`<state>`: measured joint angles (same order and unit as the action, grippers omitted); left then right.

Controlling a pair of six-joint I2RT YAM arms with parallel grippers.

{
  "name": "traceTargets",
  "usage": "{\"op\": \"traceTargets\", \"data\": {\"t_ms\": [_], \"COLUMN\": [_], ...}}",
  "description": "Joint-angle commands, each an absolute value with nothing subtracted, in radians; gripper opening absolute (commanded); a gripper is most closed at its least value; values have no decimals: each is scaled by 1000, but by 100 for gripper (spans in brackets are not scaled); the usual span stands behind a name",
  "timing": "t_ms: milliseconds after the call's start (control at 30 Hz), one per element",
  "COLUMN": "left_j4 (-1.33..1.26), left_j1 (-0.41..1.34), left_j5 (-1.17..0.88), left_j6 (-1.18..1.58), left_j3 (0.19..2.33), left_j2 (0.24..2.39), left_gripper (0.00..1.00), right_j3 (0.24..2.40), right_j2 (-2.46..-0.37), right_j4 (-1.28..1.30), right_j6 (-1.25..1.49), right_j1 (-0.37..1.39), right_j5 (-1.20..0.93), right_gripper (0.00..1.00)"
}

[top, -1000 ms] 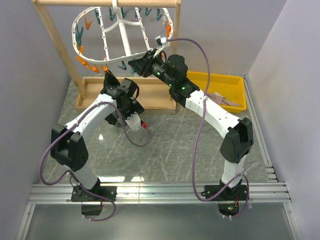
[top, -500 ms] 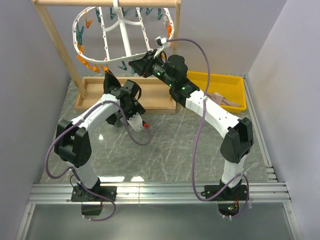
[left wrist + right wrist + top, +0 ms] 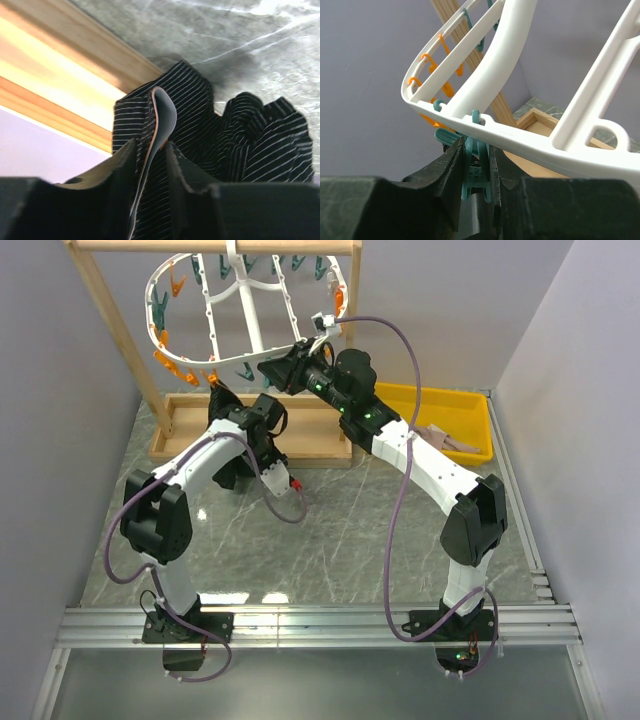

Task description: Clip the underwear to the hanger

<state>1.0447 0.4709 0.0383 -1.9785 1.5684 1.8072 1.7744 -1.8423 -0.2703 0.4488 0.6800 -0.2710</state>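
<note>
The underwear (image 3: 250, 130), black with thin white stripes, hangs from an orange peg on the hanger, above the marble floor (image 3: 240, 40). Its waistband (image 3: 165, 115) stands up in a fold. My left gripper (image 3: 151, 150) is closing on that fold, one finger on each side. From above, the underwear (image 3: 222, 478) shows both above and below my left arm, and the fingers are hidden. The white oval hanger (image 3: 255, 310) hangs from the wooden frame. At its near rim (image 3: 510, 50), my right gripper (image 3: 476, 147) is shut on a teal peg (image 3: 479, 165) hanging below the rim.
The wooden frame (image 3: 110, 330) stands on its tray-like wooden base (image 3: 190, 430) at the back left. A yellow bin (image 3: 450, 415) at the back right holds a pinkish-beige cloth (image 3: 440, 435). Orange and teal pegs (image 3: 165, 350) line the hanger. Grey walls close in both sides.
My left arm's elbow has swung right and forward, and the left jaws have narrowed onto the waistband fold. The right arm and the hanger have not moved.
</note>
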Motion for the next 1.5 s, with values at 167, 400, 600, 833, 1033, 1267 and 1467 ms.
{"op": "traceTargets", "data": {"t_ms": [167, 400, 600, 833, 1033, 1267, 1467], "left_j4": [1285, 1325, 1296, 1371, 1371, 1371, 1368], "left_j1": [471, 465, 465, 463, 459, 450, 445], "left_j5": [-101, -143, -101, -181, -225, -363, -478], "left_j6": [-1941, -1908, -1904, -1823, -1761, -1629, -1502], "left_j3": [1796, 1806, 1733, 1856, 1792, 1810, 1735], "left_j2": [1881, 1850, 1833, 1861, 1757, 1658, 1580], "left_gripper": [7, 0, 0, 0, 0, 0, 0], "right_j3": [1764, 1761, 1759, 1763, 1776, 1793, 1802], "right_j2": [-1818, -1819, -1821, -1822, -1833, -1850, -1861], "right_j4": [-268, -268, -271, -268, -262, -256, -256], "right_j6": [460, 474, 476, 474, 482, 505, 511], "right_j1": [670, 661, 660, 657, 647, 643, 640], "right_j5": [-293, -291, -293, -287, -270, -249, -241], "right_gripper": [0, 0, 0, 0, 0, 0, 0]}}
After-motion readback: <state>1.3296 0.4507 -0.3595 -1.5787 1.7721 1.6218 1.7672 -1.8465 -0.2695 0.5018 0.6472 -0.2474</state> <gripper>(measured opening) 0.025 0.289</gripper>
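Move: The underwear's loose waistband end stands practically at the left hand, between its half-open, downward-pointing fingers, perhaps 1 cm below the hand point. From that hand, the teal clip is about 8 cm to the right, 2 cm ahead and 28 cm up; the orange clip holding the other end is some 4 cm left, 2 cm ahead and 25 cm up; the wooden tray's middle is roughly 10 cm ahead, 2 cm right and 14 cm below. The right hand already has the teal clip between its fingers, with the loose end about 8 cm left, 2 cm back and 28 cm below it. The left fingers close fully on the underwear's loose waistband end, and after a small bob up and down the hand draws it back about 7 cm and lifts it some 10 cm, most of that lift in a quick last stretch, with the fingertips swinging about 25 degrees to the robot's right. The right hand keeps its squeeze on the teal clip at the hanger's near rim and eases a centimetre or two forward and to the right. ##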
